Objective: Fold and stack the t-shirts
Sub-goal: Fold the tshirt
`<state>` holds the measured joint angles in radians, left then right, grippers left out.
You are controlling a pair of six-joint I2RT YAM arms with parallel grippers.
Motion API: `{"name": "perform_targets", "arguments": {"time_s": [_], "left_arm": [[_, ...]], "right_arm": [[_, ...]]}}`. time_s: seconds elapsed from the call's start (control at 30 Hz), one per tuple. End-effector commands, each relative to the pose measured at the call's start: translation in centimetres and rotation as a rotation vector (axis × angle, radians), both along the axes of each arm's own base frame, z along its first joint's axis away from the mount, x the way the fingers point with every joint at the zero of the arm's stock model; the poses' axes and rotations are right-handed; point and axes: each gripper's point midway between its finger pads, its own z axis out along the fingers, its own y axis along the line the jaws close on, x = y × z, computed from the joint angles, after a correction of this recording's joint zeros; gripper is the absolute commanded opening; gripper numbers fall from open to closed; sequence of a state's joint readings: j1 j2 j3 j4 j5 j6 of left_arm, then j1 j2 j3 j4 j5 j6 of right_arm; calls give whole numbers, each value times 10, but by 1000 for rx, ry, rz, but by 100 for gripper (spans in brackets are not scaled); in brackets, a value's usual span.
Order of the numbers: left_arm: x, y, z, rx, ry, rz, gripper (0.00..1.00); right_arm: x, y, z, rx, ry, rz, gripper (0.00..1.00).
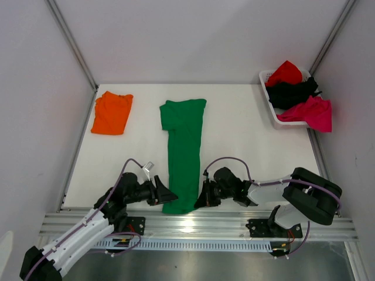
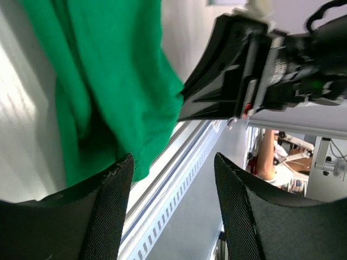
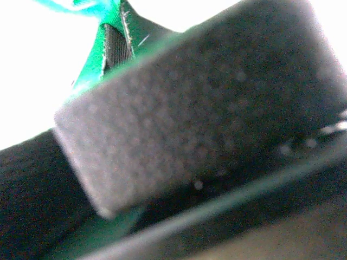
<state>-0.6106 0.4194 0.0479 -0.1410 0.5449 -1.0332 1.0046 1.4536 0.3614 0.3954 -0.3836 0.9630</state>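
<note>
A bright green t-shirt (image 1: pixel 183 149) lies as a long narrow strip down the middle of the table, its hem at the near edge. My right gripper (image 1: pixel 201 199) is shut on the hem's right corner. In the right wrist view a blurred finger pad (image 3: pixel 190 103) fills the frame, with green cloth (image 3: pixel 89 70) pinched beside it. My left gripper (image 1: pixel 166 195) stands open just left of the hem's left corner. Its fingers (image 2: pixel 108 211) frame the green t-shirt (image 2: pixel 108 81) edge without holding it. An orange t-shirt (image 1: pixel 111 112) lies folded at the far left.
A white basket (image 1: pixel 275 111) at the far right holds a red t-shirt (image 1: pixel 285 72), a black t-shirt (image 1: pixel 293 92) and a magenta t-shirt (image 1: pixel 310 113) that hangs over its rim. The metal rail (image 1: pixel 193 222) runs along the table's near edge, right under both grippers.
</note>
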Motion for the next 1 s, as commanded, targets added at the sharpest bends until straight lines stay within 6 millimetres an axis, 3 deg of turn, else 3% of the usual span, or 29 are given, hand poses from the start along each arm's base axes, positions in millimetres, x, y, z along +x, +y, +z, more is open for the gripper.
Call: {"name": "perform_targets", "arguments": {"time_s": [0.0, 0.43, 0.7, 0.77, 0.83, 0.97], "left_arm": [[-2, 8, -26, 33, 39, 60, 64], [-10, 40, -62, 193, 171, 209, 63], [-15, 42, -77, 276, 242, 185, 62], [-21, 50, -89, 342, 269, 178, 62], [-17, 52, -81, 373, 271, 186, 62], [-20, 57, -85, 411, 302, 198, 61]], "right_arm": [[6, 7, 9, 44, -38, 8, 1], [8, 9, 8, 46, -27, 12, 1], [9, 9, 9, 48, -30, 12, 1], [9, 7, 9, 47, -30, 8, 1], [11, 6, 9, 46, -33, 4, 1], [12, 4, 8, 46, -32, -3, 1]]}}
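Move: The near-left corner of the green t-shirt's hem lies about 4 cm back and 2 cm to the left of the left gripper, some 6 cm below it. The right gripper, on the hem's near-right corner, is roughly 10 cm to the left gripper's right and 1 cm back; the table's near edge runs about 5 cm behind the left gripper. From the right gripper, the near-left corner is about 14 cm left and 3 cm back. Lift the open left gripper about 4 cm over the hem while easing it slightly forward, then bring it down some 8 cm towards the t-shirt's near-left corner, drifting 2-3 cm left. Steepen the fingers and turn them about 10 degrees counter-clockwise on the way down, still open. Keep the right gripper pinching the near-right corner in place. ##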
